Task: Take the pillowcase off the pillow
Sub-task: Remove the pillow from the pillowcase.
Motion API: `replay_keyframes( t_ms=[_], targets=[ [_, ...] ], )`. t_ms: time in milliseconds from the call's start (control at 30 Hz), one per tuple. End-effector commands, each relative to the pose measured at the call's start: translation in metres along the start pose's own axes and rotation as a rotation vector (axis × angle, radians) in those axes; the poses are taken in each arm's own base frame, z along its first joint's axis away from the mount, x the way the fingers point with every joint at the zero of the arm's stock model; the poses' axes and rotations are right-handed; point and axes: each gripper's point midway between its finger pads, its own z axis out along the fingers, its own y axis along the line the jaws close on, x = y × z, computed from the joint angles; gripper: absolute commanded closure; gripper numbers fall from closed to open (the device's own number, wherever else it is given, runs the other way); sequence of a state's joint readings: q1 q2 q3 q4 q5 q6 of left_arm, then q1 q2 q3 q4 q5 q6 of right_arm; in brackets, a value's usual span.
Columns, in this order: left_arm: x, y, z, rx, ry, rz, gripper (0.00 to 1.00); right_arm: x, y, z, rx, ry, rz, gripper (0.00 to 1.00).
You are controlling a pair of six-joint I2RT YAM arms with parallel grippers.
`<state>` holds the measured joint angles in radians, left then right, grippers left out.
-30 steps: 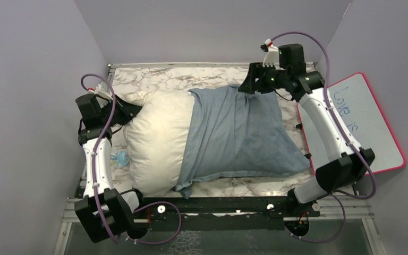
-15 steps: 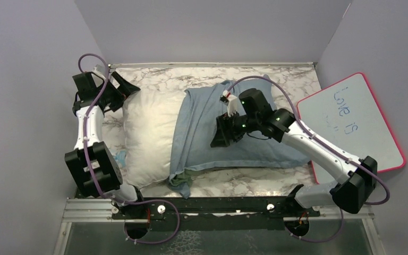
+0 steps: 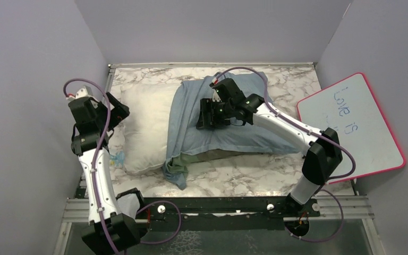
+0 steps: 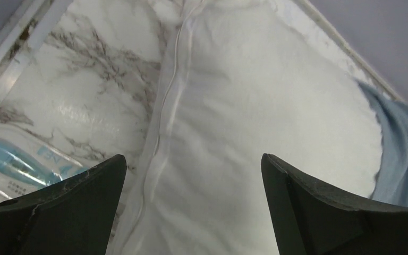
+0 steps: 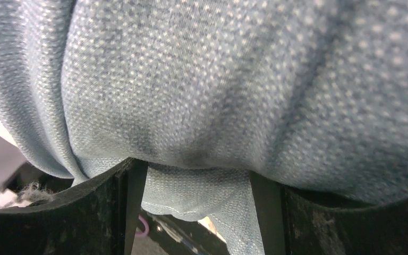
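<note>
The white pillow (image 3: 143,125) lies on the marble table with its left half bare. The grey-blue pillowcase (image 3: 244,133) covers its right half, and an olive underside shows at the near hem (image 3: 202,156). My left gripper (image 3: 119,111) hangs open over the pillow's left end. In the left wrist view the pillow (image 4: 255,106) fills the gap of the left gripper (image 4: 194,164), and the pillowcase edge (image 4: 404,154) shows at the right. My right gripper (image 3: 204,119) sits on the pillowcase's top face. In the right wrist view a fold of pillowcase (image 5: 218,79) is bunched between the fingers of the right gripper (image 5: 199,180).
A pink-rimmed whiteboard (image 3: 356,122) leans at the right of the table. A small blue packet (image 3: 119,158) lies by the pillow's near left corner, seen also in the left wrist view as a blue packet (image 4: 10,162). Grey walls close in the left, back and right.
My left gripper has opened and swung around at the pillow's left end. My right gripper came from the pillowcase's far edge onto the pillowcase's middle. Pillow and pillowcase shifted toward the back left.
</note>
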<state>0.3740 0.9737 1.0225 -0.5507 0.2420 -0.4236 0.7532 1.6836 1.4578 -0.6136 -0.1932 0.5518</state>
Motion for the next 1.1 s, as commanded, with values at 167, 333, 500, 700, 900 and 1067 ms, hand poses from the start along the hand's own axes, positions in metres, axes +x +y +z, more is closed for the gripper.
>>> replay_keyframes(
  t_ms=[167,333,500,700,900,1067],
  targets=[
    [0.111,0.004,-0.023,0.129,0.256,-0.081,0.01,-0.060,-0.031,0.029,0.146,-0.127,-0.009,0.25],
    [0.139,-0.006,-0.024,0.227,0.354,-0.135,0.01,-0.069,-0.044,0.027,0.130,-0.129,-0.031,0.25],
    [0.149,-0.030,-0.023,0.402,0.413,-0.221,0.17,-0.067,-0.025,0.017,-0.001,-0.098,-0.078,0.25],
    [0.163,-0.059,-0.031,0.675,0.480,-0.444,0.96,-0.062,0.021,-0.024,-0.241,-0.168,-0.150,0.21],
    [0.152,-0.056,-0.029,0.612,0.437,-0.356,1.00,-0.064,0.017,-0.084,-0.189,-0.350,-0.073,0.08],
    [0.143,-0.059,-0.031,0.610,0.421,-0.340,1.00,-0.026,0.012,-0.121,-0.321,-0.540,-0.028,0.00]
  ],
)
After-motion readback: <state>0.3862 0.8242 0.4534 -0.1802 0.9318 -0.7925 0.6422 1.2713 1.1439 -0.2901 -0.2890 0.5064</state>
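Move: The pillow's bare white end is the left hand's target: its middle lies some 10 cm to that hand's right, about 1 cm nearer the base and roughly 16 cm below. The pillowcase hem is about 19 cm right and 1 cm back, the blue pack about 11 cm back and 5 cm left. The right hand is at the pillowcase, whose middle lies about 2 cm ahead, 8 cm to its right and 7 cm below. Down and back, then rightward, the left hand travels about 13 cm to the right over the bare pillow, rolling and turning clockwise, and shuts its wide-open fingers on the nearer part of the white end, then lifts slightly with it. The right hand, already against the pillowcase, shoves forward about 6 cm, then draws back, rises clear and opens wider. ##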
